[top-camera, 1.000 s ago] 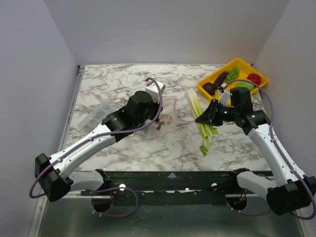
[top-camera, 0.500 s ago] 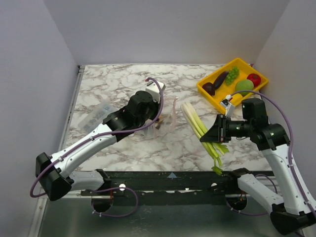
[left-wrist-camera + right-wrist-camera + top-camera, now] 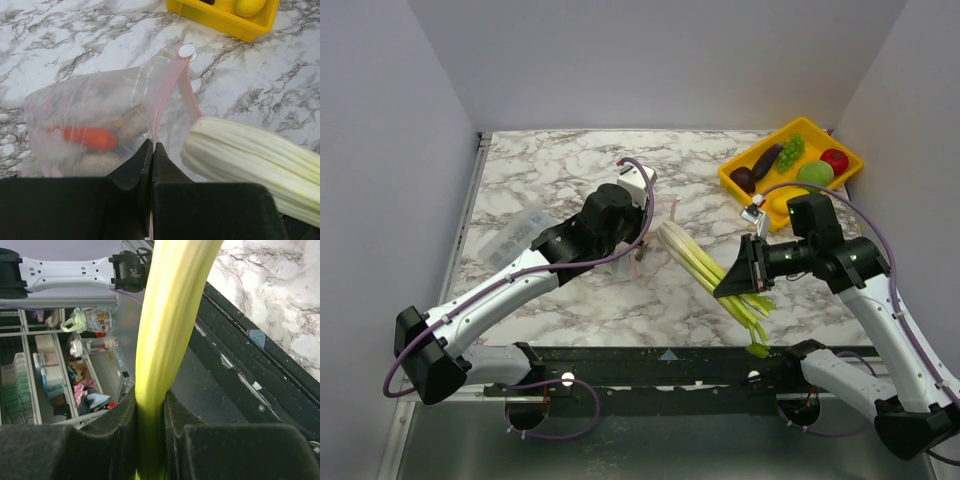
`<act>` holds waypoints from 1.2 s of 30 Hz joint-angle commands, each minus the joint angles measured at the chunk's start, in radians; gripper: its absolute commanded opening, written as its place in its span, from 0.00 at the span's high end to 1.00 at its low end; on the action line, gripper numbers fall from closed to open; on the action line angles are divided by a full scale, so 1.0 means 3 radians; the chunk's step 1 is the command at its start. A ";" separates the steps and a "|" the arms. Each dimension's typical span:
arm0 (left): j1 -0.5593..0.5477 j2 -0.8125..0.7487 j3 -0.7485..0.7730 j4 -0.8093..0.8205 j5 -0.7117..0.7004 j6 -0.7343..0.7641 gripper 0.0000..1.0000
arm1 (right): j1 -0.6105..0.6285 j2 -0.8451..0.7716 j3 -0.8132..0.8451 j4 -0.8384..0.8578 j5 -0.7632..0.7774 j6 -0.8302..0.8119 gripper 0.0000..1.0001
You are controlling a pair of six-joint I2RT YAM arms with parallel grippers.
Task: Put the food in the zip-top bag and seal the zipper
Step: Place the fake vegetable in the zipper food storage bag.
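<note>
The zip-top bag (image 3: 95, 120) hangs floppy and clear, with an orange-red piece (image 3: 85, 137) and a whitish piece of food inside. My left gripper (image 3: 152, 146) is shut on its pink zipper (image 3: 167, 95), below the white slider (image 3: 187, 50). In the top view the left gripper (image 3: 640, 245) holds that edge up at mid-table. My right gripper (image 3: 738, 283) is shut on the green leafy stalk (image 3: 705, 268), lifted off the table. The stalk's pale end (image 3: 250, 165) lies just right of the bag's mouth. In the right wrist view the stalk (image 3: 170, 315) runs up from between the right gripper (image 3: 150, 410) pads.
A yellow tray (image 3: 757, 150) stands at the back right with an eggplant (image 3: 760, 165), green grapes (image 3: 791, 149), a red fruit (image 3: 834, 159) and a green fruit (image 3: 814, 173). A lemon (image 3: 250, 6) shows in it too. A clear plastic item (image 3: 520, 232) lies at the left.
The right arm has raised the stalk higher and swung it left, bringing its pale end up beside the bag. The left arm has kept its grip and barely moved.
</note>
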 commanded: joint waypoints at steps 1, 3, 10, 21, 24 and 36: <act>-0.0022 -0.0066 0.0068 0.0053 -0.0008 0.0037 1.00 | 0.0064 0.0153 0.0115 0.0261 -0.0084 0.0056 1.00; -0.0022 -0.0084 0.0060 0.0070 0.0011 0.0038 1.00 | 0.0098 0.0205 0.0092 0.0432 -0.0089 0.0144 1.00; -0.0035 -0.0102 0.0055 0.0086 0.0131 0.0022 1.00 | 0.0688 0.0610 0.0023 0.1082 0.0388 0.0634 1.00; -0.0076 -0.0185 0.0019 0.0121 0.0148 0.0017 1.00 | 0.0934 0.1548 0.0287 0.2143 0.0937 0.1324 0.99; -0.0087 -0.0198 0.0019 0.0123 0.0158 0.0015 1.00 | 0.0929 0.1800 0.0400 0.2352 0.0923 0.1385 0.99; -0.0109 -0.0215 0.0008 0.0140 0.0178 -0.0007 1.00 | 0.0956 0.2126 0.0477 0.2774 0.1464 0.1539 0.74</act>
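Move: The open mouth of the bag lies some 17 cm ahead of the right hand, 16 cm to its left and about 7 cm lower. The held celery's white butt end points that way, about 10 cm ahead and 13 cm left of the hand, roughly level with it. The yellow basket is about 32 cm ahead, 16 cm right and 17 cm lower. From the left hand, already pinching one lip, the mouth's middle is about 2 cm ahead, 4 cm right and 3 cm lower. Forward and left, some 22 cm in all and sinking about 6 cm, the right hand carries the celery butt-first into the bag's mouth: mostly left and down early on, then forward-left with a clockwise turn of about 15 degrees, its grip unchanged. The left hand keeps pinching the bag's lip and eases up and back about 2 cm. ##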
